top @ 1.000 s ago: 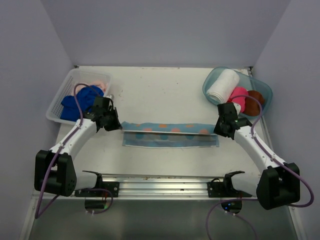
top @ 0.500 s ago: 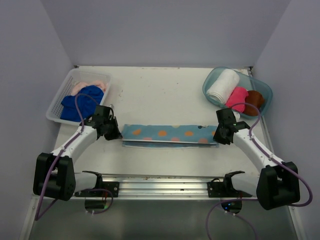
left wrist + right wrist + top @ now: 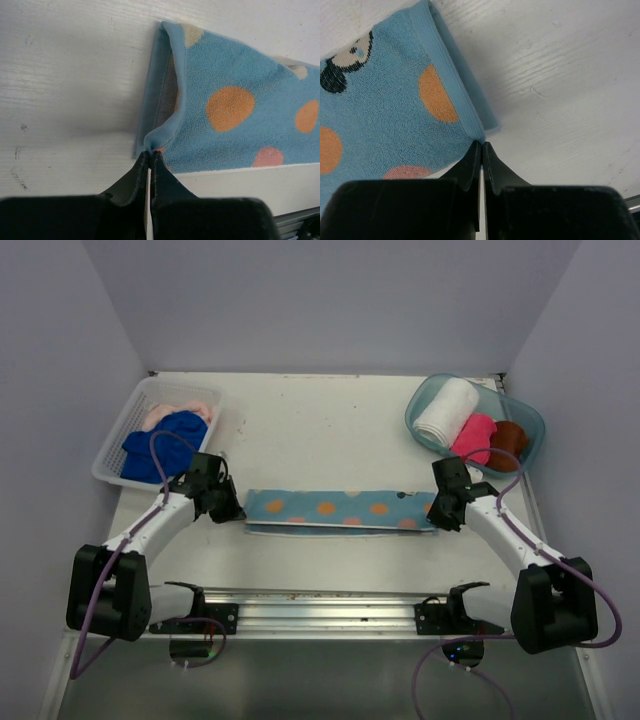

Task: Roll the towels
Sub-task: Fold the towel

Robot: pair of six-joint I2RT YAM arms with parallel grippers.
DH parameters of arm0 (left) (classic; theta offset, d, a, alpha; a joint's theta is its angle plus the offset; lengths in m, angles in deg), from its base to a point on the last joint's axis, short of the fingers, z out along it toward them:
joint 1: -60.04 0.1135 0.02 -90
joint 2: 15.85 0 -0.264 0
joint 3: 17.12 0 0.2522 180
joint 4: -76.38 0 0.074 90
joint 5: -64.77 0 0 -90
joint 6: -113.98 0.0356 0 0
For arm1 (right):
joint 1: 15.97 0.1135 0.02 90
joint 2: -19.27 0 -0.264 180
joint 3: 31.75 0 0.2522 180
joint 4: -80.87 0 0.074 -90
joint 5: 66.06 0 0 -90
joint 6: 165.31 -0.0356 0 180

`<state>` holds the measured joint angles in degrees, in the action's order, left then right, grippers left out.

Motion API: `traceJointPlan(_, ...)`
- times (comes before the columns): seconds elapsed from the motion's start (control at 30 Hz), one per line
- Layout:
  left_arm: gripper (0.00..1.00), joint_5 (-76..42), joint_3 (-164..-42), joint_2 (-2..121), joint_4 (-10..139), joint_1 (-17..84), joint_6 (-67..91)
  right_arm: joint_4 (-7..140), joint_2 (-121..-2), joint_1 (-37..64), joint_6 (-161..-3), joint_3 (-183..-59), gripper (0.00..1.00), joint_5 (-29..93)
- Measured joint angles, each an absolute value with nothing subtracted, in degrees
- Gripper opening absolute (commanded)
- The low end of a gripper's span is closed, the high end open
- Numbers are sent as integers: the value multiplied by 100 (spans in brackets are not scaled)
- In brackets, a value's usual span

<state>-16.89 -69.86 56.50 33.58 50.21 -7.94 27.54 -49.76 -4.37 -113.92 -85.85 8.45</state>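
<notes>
A light blue towel (image 3: pixel 340 510) with orange and pink dots lies folded into a long narrow strip across the middle of the table. My left gripper (image 3: pixel 233 508) is shut on the strip's left end. In the left wrist view the fingertips (image 3: pixel 151 152) pinch a fold of the blue cloth (image 3: pixel 225 115). My right gripper (image 3: pixel 438 512) is shut on the right end. The right wrist view shows its tips (image 3: pixel 481 145) closed on the corner of the towel (image 3: pixel 385 115). Other towels are a royal blue one (image 3: pixel 165 440), a peach one (image 3: pixel 185 405), and rolled white (image 3: pixel 447 412), pink (image 3: pixel 476 435) and brown (image 3: pixel 510 440) ones.
The white lattice basket (image 3: pixel 112 455) at the back left holds the royal blue and peach cloths. The teal tub (image 3: pixel 420 400) at the back right holds the three rolls. A metal rail (image 3: pixel 320 600) runs along the near edge between the arm bases.
Both grippers have come toward the near edge with the towel's far edge, laying it over. The strip is now narrower and shows its dotted side on top.
</notes>
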Motion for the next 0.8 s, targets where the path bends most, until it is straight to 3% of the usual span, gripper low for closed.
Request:
traceJointPlan(0.53,0,-1593,-6735,5261,3474,5010,-1124,2745,-4972,-481,-11488,-8585,0,699)
traceJointPlan(0.63,23,-1575,-6540,5261,3448,5010,-1237,2743,-4972,-481,-11494,-8585,4,694)
traceJointPlan(0.67,39,-1617,-6520,5259,3417,5010,-1235,2737,-4970,-481,-11486,-8585,11,651)
traceJointPlan(0.7,47,-1676,-6514,5246,3376,5019,-1235,2719,-4965,-509,-11481,-8585,29,609)
traceJointPlan(0.77,62,-1816,-6529,5152,3293,5028,-1279,2678,-4882,-560,-11433,-8585,44,530)
traceJointPlan(0.8,63,-1892,-6560,5056,3225,5028,-1281,2651,-4797,-577,-11405,-8585,53,513)
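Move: Both hands still pinch the near corners of the blue towel's upper layer. From the left hand, the towel's middle lies about 24 cm right, 3 cm ahead and 2 cm lower; the white basket is some 25 cm ahead and 25 cm left. From the right hand, the towel's middle is about 23 cm left, 3 cm ahead and 2 cm lower, the teal bin roughly 27 cm ahead and 14 cm right. After a slight lift, the left hand dips and draws back about 2 cm; both hands open, releasing the towel's corners. ##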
